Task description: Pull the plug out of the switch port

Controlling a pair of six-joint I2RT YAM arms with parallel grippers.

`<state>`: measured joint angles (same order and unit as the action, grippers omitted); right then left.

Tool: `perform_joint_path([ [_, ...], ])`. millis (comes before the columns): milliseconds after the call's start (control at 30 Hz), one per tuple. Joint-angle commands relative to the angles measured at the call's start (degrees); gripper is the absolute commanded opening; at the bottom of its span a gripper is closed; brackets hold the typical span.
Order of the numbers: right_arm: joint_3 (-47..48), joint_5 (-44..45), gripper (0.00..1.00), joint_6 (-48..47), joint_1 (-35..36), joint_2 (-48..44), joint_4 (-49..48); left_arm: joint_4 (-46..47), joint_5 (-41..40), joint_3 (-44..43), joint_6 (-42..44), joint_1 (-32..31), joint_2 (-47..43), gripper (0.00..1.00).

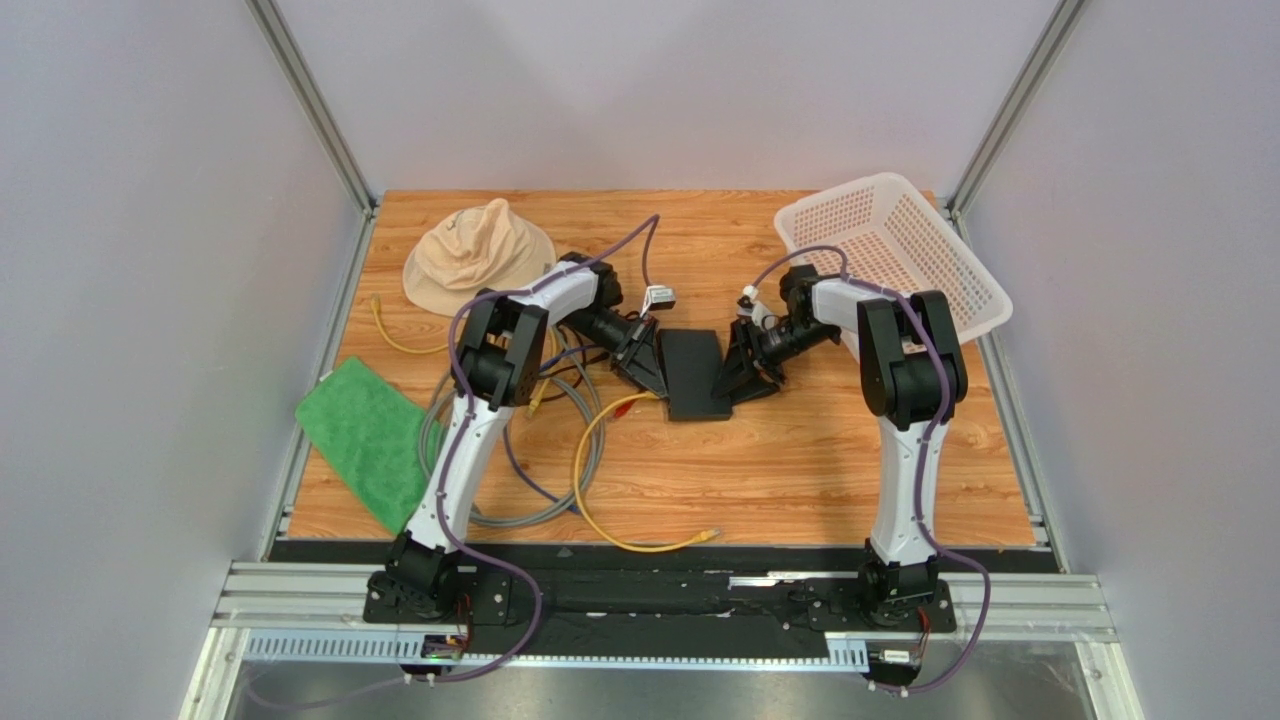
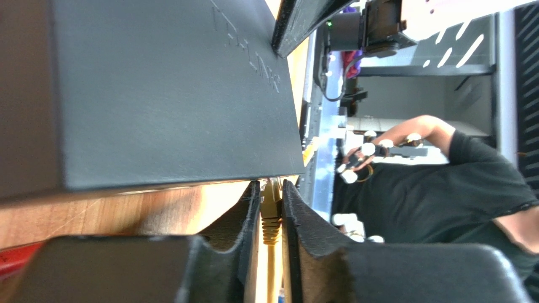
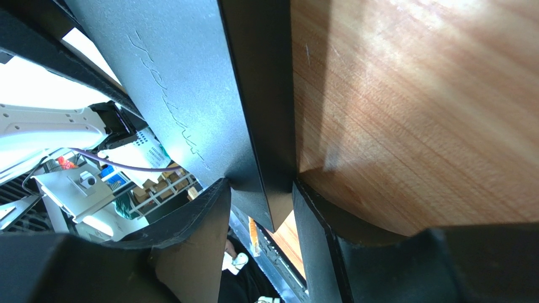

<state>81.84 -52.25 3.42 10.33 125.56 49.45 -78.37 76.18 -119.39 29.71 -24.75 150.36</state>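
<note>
The switch (image 1: 694, 372), a flat matte black box, lies mid-table between both grippers. A yellow plug (image 2: 271, 214) sticks into the switch's (image 2: 158, 95) left edge, and its yellow cable (image 1: 594, 480) loops toward the table's front. My left gripper (image 2: 271, 188) is shut on the plug, both pads pressing its sides right at the port. In the top view the left gripper (image 1: 643, 368) sits at the switch's left edge. My right gripper (image 1: 739, 375) is at the switch's right edge. Its fingers (image 3: 212, 214) clamp a corner of the switch (image 3: 190, 95) across its thickness.
A tan hat (image 1: 473, 252) lies at the back left and a green cloth (image 1: 365, 435) at the left edge. Grey cable coils (image 1: 526, 473) lie beside the left arm. A white basket (image 1: 894, 255) stands tilted at the back right.
</note>
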Motion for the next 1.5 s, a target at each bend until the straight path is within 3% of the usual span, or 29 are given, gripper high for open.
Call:
perform_joint_path([
  [0,-2.5,7.2,0.49,-2.0,2.7,5.3,-0.7,10.6,3.5,2.5,-13.5,-2.3,-2.0,0.12],
  [33,-2.6,7.9,0.49,-2.0,2.8,4.2,-0.8,15.9,2.6,3.5,-20.0,-2.3,-2.4,0.09],
  [133,-3.2,12.6,0.51,-1.6,2.9,0.7,-3.4,20.0,0.8,6.0,-25.1,-2.5,-3.8,0.0],
  [400,-3.0,22.5,0.52,-8.2,2.9,-14.8,-6.5,21.8,-1.3,10.6,-27.3,-2.5,-4.4,0.0],
  [567,-10.2,24.3,0.41,-10.2,5.7,-25.5,-16.6,22.5,-1.4,10.1,-27.8,-2.5,-3.0,0.0],
  [667,-8.8,25.0,0.3,-10.8,9.1,-23.6,-16.1,22.6,-1.7,9.6,-27.9,-2.5,-2.4,0.0],
  [700,-8.5,25.1,0.21,-10.5,9.8,-21.9,-15.8,22.4,-1.7,9.5,-27.6,-2.5,-2.4,0.0],
  [800,-7.6,25.3,0.05,-8.6,12.3,-17.6,-15.4,21.9,-2.0,9.4,-27.5,-2.5,-2.1,0.0],
  [900,-6.9,27.1,0.0,-5.7,13.4,-14.9,-15.3,21.1,-2.3,8.2,-27.2,-2.4,-2.0,0.0],
  [1033,-7.2,28.4,0.0,-4.0,14.1,-12.4,-14.6,19.7,-2.6,8.4,-25.9,-2.2,-2.4,0.0],
  [1167,-7.3,28.7,0.0,-4.6,14.5,-12.1,-13.9,23.9,-2.1,15.1,-28.0,-2.1,-5.1,0.0],
  [1233,-6.7,29.0,0.0,-4.7,14.5,-11.6,-13.4,22.8,-2.6,12.2,-27.7,-1.4,-4.2,0.0],
  [1367,-6.6,29.4,0.0,-4.5,14.4,-11.0,-13.2,17.5,-8.5,-2.1,-23.9,0.0,-1.0,0.0],
  [1467,-6.7,29.1,0.0,-4.7,14.5,-10.8,-12.9,16.8,-7.8,-1.9,-23.3,0.2,-1.0,0.0],
])
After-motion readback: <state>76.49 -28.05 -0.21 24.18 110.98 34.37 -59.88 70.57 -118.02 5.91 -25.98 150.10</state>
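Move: The yellow plug sits at the left edge of the switch near its near corner, right between the left fingertips (within 1 cm). The middle of the switch is about 5 cm to the left hand's right and 3 cm farther out; the red plug lies some 5 cm to that hand's left and 2 cm back. From the right hand, straddling the near right corner, the middle of the switch is about 4 cm left and 3 cm ahead, the yellow plug some 9 cm left and level. The yellow plug is pinched by the left fingers as they close; they then shift about 2 cm to the right against the switch and 2 cm down, edging forward last, grip kept. The right hand comes off the switch's corner, rises some 5 cm while closing and tilting about 35 degrees, then goes left and down to set shut fingertips on top of the switch near its port side. ##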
